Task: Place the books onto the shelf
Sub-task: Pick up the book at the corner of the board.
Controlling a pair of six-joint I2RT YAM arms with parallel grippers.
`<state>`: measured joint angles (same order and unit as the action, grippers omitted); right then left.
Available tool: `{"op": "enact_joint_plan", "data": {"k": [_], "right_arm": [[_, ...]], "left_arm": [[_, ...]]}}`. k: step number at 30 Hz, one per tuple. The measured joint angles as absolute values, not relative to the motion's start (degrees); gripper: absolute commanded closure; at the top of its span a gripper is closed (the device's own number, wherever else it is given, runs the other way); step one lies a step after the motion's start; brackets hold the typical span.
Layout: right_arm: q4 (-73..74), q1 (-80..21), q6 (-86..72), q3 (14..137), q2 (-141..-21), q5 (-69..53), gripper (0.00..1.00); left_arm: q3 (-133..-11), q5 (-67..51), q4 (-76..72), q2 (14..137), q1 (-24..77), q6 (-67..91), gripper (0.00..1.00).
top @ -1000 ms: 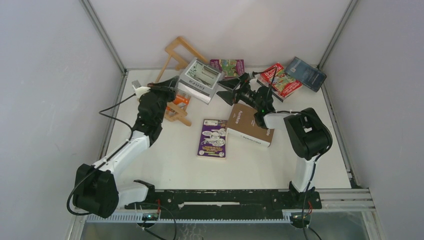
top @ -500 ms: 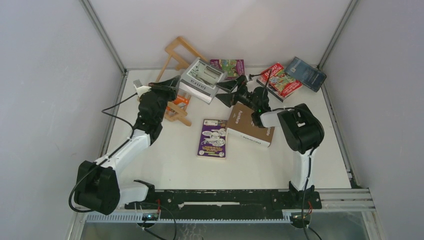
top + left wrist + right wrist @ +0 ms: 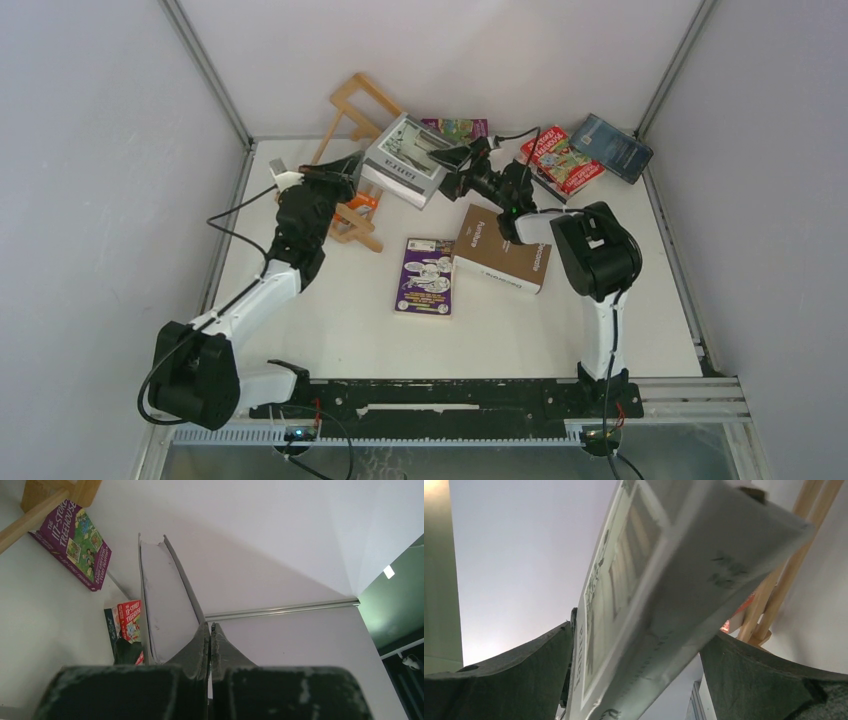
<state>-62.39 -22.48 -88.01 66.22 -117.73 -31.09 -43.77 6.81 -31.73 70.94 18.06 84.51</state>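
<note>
A thick grey-white book (image 3: 405, 160) is held up in the air by my left gripper, beside the wooden shelf (image 3: 352, 105), which lies tipped over with an orange book (image 3: 362, 200) in it. My right gripper (image 3: 450, 170) is open wide and straddles this book's right end (image 3: 664, 580); the book sits skewed between the fingers and touches them. My left gripper (image 3: 345, 165) is nearly shut, with the book's cover pinched between its tips (image 3: 210, 627). Shelf rails (image 3: 784, 580) show behind the book.
A purple book (image 3: 427, 277) and a thick brown book (image 3: 500, 250) lie flat mid-table. Along the back lie another purple book (image 3: 460, 127), a red book (image 3: 560, 160) and a dark blue book (image 3: 612, 147). Enclosure walls stand close on three sides.
My right gripper has moved left and towards the back, and the grey-white book has shifted slightly right. The left arm has barely moved.
</note>
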Motion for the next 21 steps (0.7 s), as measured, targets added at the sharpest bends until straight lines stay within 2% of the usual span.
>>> {"op": "enact_joint_plan", "data": {"k": [4,9,15,19,21], "right_arm": [[-62.4,-22.5,-88.9,66.7,-119.5,-31.0,0.12],[-62.4,-22.5,-89.6,67.3,-121.3,-31.2,0.46],[-62.7,-22.2,-91.1,70.1,-122.1,-31.7,0.69],[-62.6,-21.9,-90.7,71.0,-122.1,-32.4,0.72],[-62.3,-21.9,-90.6,71.0,-122.1,-32.6,0.72]], "left_arm": [[-42.5,6.3,-32.6,71.0,18.1,85.2,1.0],[-41.8,5.5,-33.4,72.2,18.1,86.0,1.0],[-40.0,5.6,-34.0,72.9,17.5,86.7,1.0],[-39.6,5.5,-34.2,73.1,17.4,87.0,0.98],[-39.3,5.5,-34.3,73.1,17.4,87.1,0.89]]}}
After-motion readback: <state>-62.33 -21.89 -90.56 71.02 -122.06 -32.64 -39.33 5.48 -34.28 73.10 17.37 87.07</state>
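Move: The left hand already pinches the grey book; its middle is about 10 cm to that hand's right, 1 cm ahead and 6 cm lower. From the open right hand, the book's middle is about 5 cm left, 2 cm ahead and 3 cm higher. Some 20 to 24 cm below this hand's height, the brown book lies 14 cm right and 9 cm back, the motorbike-cover book 3 cm left and 14 cm back, and the purple Treehouse book 4 cm right and 20 cm ahead. Down about 4 cm goes the left hand, still pinching the grey book's cover edge and tipping slightly down. The right hand eases roughly 1.5 cm forward, dips about 2.5 cm and comes most of the way back up, while its wide-open fingers close to under half and pinch the book's right-hand end. ##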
